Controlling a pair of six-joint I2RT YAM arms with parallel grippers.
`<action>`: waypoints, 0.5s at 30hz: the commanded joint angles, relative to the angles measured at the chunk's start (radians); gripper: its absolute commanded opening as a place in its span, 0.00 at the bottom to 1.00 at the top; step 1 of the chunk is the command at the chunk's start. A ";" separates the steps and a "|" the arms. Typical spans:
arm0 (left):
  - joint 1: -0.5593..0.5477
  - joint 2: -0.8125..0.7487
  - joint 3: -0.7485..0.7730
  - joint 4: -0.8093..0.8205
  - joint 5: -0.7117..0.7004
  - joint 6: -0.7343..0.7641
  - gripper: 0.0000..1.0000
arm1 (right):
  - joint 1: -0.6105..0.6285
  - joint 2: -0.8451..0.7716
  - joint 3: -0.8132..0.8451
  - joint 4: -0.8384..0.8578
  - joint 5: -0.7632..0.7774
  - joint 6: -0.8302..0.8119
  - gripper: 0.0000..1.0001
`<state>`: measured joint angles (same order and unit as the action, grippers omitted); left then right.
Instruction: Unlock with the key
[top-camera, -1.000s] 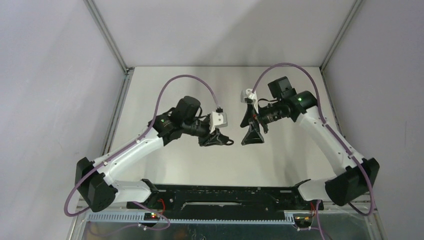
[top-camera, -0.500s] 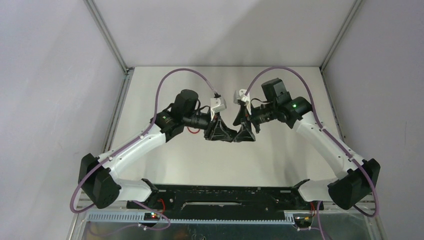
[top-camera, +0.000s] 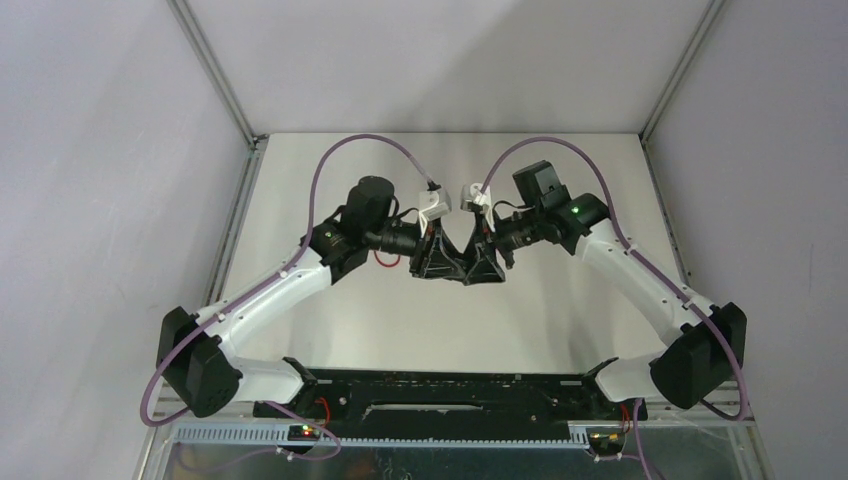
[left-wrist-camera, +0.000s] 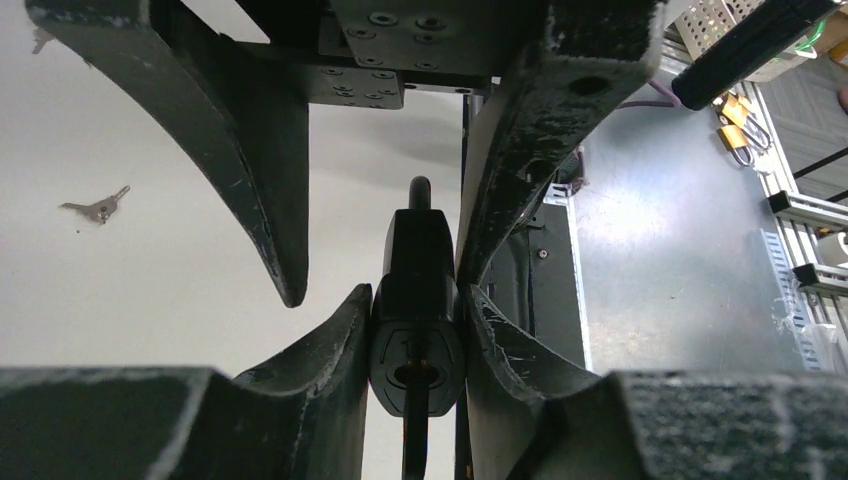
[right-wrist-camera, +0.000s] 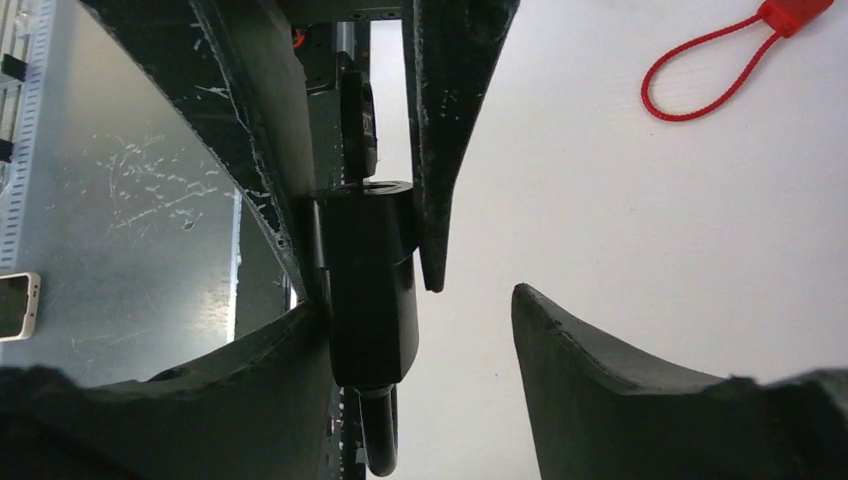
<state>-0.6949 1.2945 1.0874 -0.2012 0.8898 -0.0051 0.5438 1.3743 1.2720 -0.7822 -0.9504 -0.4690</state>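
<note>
My left gripper (left-wrist-camera: 417, 295) is shut on a black padlock (left-wrist-camera: 417, 330), whose keyhole end faces the left wrist camera. A small grey worn mark shows on the white table, away from both grippers. My right gripper (right-wrist-camera: 415, 300) has come in from the opposite side and straddles the same padlock (right-wrist-camera: 368, 300). One of its fingers (right-wrist-camera: 250, 370) rests against the lock body while the other (right-wrist-camera: 600, 380) stands apart with a clear gap, so it is open. In the top view the two grippers, left (top-camera: 440, 262) and right (top-camera: 482, 265), meet tip to tip at mid-table.
A red cord loop (right-wrist-camera: 720, 70) lies on the table (top-camera: 560, 310) behind the left gripper, also visible in the top view as a red cord (top-camera: 385, 262). The metal frame rail (top-camera: 440, 385) runs along the near edge.
The right gripper swung left to meet the left gripper and its jaws narrowed around the padlock. The left arm shifted slightly toward the back and kept its grip.
</note>
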 joint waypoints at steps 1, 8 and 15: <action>0.007 -0.027 0.009 0.098 0.058 -0.028 0.00 | -0.001 0.012 0.001 0.034 -0.056 0.018 0.61; 0.006 -0.027 -0.009 0.109 0.049 -0.022 0.00 | -0.017 0.009 0.002 0.041 -0.138 0.023 0.43; 0.010 -0.023 -0.009 0.097 0.026 -0.009 0.06 | -0.026 -0.004 0.001 0.015 -0.161 0.004 0.00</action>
<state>-0.6838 1.2945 1.0866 -0.1734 0.9016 -0.0257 0.5255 1.3876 1.2701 -0.7872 -1.0622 -0.4747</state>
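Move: Between the two hands hangs the black padlock, gripped by the left fingers about 1 cm to the right of that hand's point, with the black key in its left end. From the open right hand the padlock lies about 1 cm back and 1 cm left, level, and the key some 5 cm left and 1 cm back. Some 20 cm below the right hand, the red cable lock lies about 11 cm ahead and 15 cm left, the nearer small key 12 cm ahead and 9 cm right. Closing from well open, the right fingers come in on both sides of the padlock body and pinch it at the shackle end. The hand meanwhile shifts about 1 cm back to centre on it, rising slightly less and turning some 5 degrees. The left hand keeps its grip on the same body from the key side. ##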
